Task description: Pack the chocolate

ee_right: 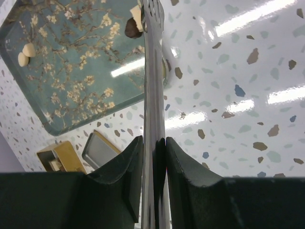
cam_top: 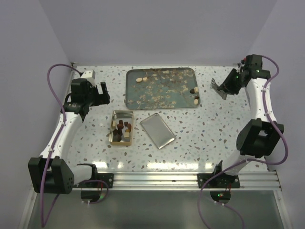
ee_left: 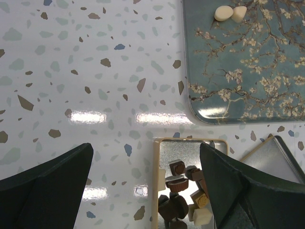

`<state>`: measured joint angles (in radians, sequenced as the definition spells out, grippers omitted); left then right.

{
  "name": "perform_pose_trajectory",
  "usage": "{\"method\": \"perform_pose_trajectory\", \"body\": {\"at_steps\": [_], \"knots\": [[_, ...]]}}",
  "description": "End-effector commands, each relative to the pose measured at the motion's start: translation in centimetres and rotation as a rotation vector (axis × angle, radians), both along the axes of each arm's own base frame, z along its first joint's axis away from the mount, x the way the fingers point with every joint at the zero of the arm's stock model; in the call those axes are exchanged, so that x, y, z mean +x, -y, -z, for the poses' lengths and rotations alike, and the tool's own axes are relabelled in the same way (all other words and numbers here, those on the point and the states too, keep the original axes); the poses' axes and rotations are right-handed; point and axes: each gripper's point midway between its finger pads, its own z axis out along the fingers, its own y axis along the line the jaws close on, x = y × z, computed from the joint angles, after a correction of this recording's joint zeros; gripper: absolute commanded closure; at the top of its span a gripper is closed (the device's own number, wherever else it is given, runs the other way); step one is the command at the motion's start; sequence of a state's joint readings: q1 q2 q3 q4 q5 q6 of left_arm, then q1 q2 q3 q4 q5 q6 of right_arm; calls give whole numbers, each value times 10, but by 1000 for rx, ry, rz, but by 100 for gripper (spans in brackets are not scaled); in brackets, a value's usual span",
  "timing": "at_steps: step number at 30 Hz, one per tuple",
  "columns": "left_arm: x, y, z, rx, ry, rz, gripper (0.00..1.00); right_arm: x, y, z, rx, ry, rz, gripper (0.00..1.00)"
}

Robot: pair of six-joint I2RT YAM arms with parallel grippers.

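Observation:
Several brown and cream pieces of chocolate (cam_top: 122, 128) lie in the open gold tin (cam_top: 114, 138) at mid-table. More chocolate sits on the teal blossom tray (cam_top: 159, 98): two cream pieces (cam_top: 141, 79) at its left end and a few pieces (cam_top: 195, 94) at its right edge. My left gripper (cam_top: 103, 94) hangs open and empty left of the tray; its wrist view shows the tin's chocolate (ee_left: 181, 183) beside the right finger (ee_left: 238, 191). My right gripper (cam_top: 228, 86) is shut on a thin shiny metal tool (ee_right: 153, 71), right of the tray.
The tin's silver lid (cam_top: 157, 130) lies flat just right of the tin, and it also shows in the left wrist view as the lid (ee_left: 271, 152). Purple walls close the table at the back and both sides. Terrazzo tabletop surrounds everything.

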<state>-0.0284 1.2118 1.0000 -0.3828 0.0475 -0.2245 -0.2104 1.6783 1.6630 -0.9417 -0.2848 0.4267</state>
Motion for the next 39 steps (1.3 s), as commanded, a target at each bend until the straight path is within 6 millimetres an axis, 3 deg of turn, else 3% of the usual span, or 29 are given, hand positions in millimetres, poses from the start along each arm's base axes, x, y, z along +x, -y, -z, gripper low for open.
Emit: {"method": "perform_pose_trajectory", "body": {"at_steps": [1,12,18,24,32,39], "knots": [[6,-3,-12,4,50,-9,0,-13,3,0,17,21,-30,73],[7,-3,-11,1,49,-7,0,-41,-1,62,16,-88,-65,73],[8,-2,-9,1,44,-4,0,-64,5,87,-41,-153,-71,73],[8,-1,-6,-4,38,-1,0,-74,6,109,-44,-199,-75,73],[8,-3,-6,4,35,-5,0,-65,8,142,-28,-255,-71,73],[9,-5,-5,12,32,-11,0,-48,19,154,-63,-275,-57,71]]}}
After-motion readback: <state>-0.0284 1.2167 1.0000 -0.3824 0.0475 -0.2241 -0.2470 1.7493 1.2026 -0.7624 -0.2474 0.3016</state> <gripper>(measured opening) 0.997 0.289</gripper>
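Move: The right hand already holds the tongs. The bare table spot they are taken to lies about 7 cm back of this hand, 1 cm to its right and 20 cm below. The nearer chocolate pair in the tray is roughly 3 cm ahead and 11 cm left, the farther pair 8 cm ahead and 12 cm left, the silver lid some 13 cm back and 31 cm left. From the left hand, the spot is about 58 cm right and 5 cm back. Down and back goes the right hand with the tongs still pinched, sinking about 16 cm towards the bare table beside the tray's near right corner. It draws back some 8 cm on the way, then eases about 1 cm forward and finishes nearly straight down, the fingers tipping some 20 degrees steeper and keeping their hold. ##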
